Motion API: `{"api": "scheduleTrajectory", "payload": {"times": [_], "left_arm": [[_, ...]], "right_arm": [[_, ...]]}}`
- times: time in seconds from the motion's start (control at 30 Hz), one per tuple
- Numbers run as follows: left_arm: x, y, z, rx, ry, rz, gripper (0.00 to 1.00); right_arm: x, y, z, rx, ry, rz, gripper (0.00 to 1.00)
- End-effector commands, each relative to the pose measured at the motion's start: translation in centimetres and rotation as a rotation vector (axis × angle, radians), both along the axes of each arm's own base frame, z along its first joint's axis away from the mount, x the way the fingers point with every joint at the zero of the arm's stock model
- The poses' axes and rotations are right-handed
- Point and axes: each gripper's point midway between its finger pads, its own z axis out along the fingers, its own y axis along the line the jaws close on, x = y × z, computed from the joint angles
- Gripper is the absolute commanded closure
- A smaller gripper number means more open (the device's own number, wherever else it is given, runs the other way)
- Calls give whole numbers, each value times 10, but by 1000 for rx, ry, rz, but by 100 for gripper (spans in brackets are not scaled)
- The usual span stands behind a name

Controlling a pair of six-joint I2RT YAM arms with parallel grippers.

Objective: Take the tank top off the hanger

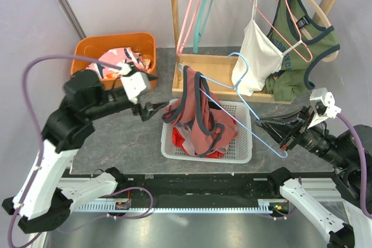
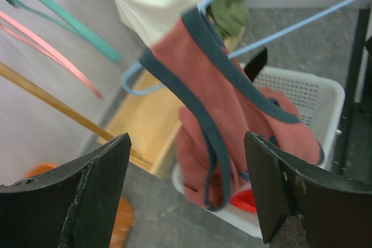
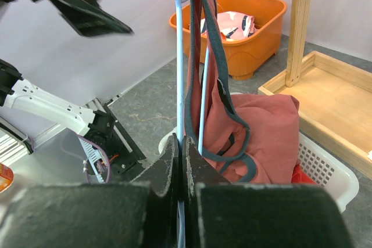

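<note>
The tank top [image 1: 197, 117] is salmon pink with dark teal trim. One strap is looped over the far end of a light blue hanger [image 1: 250, 111], and the body sags into the white basket [image 1: 174, 154]. My right gripper [image 1: 261, 123] is shut on the hanger's wire [image 3: 181, 56], which runs between its closed fingertips [image 3: 181, 140]. My left gripper [image 1: 156, 108] hovers open just left of the basket. In the left wrist view the tank top's strap [image 2: 215, 85] hangs ahead of the wide-open jaws [image 2: 187, 137], with nothing held.
An orange bin [image 1: 87, 47] with patterned cloth sits at the back left. Behind the basket stands a wooden rack [image 1: 174, 21] with a tray base. It carries pink and teal empty hangers, a white top [image 1: 258, 56] and a green top [image 1: 296, 45].
</note>
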Motion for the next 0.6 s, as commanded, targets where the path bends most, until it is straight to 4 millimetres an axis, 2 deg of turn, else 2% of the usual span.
{"api": "scheduleTrajectory", "payload": {"times": [0.0, 0.2, 0.3, 0.37, 0.4, 0.47, 0.53, 0.57], "left_arm": [[13, -25, -31, -35, 198, -25, 12], [31, -36, -38, -64, 281, 21, 11], [26, -45, -39, -64, 305, -40, 13], [20, -51, -37, -66, 313, -94, 22], [10, -55, -36, -65, 326, -155, 26], [8, -58, -39, -61, 338, -181, 35], [9, -59, -43, -54, 342, -179, 40], [11, -60, -44, -49, 342, -177, 48]], "right_arm": [[-4, 1, 31, 58, -72, 17, 100], [-21, -2, 46, 88, -122, 43, 100], [-30, -1, 49, 97, -126, 77, 100], [-33, -2, 50, 98, -126, 81, 100], [-33, -2, 50, 100, -124, 82, 100], [-34, -3, 50, 102, -126, 77, 100], [-34, -2, 49, 102, -125, 79, 100], [-35, -3, 49, 101, -125, 80, 100]]}}
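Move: The left hand is empty. Its target, the tank top's upper part still looped over the hanger, lies about 10 cm to its right, 5 cm ahead and 6 cm lower. The hanger's free end is some 8 cm right and 9 cm ahead, 5 cm lower; the white basket sits roughly 17 cm right, about level fore and aft, some 30 cm below. From the right hand, that upper part is about 19 cm left and 12 cm ahead, near its own height. Bring the open left gripper down about 6 cm and right some 5 cm, slightly forward, to the tank top's upper edge, tipping the wrist forward and down about 20 degrees; once down, keep edging right and begin closing the fingers partway around the fabric. Keep the right fingers shut on the blue hanger and ease it up and back a little. ##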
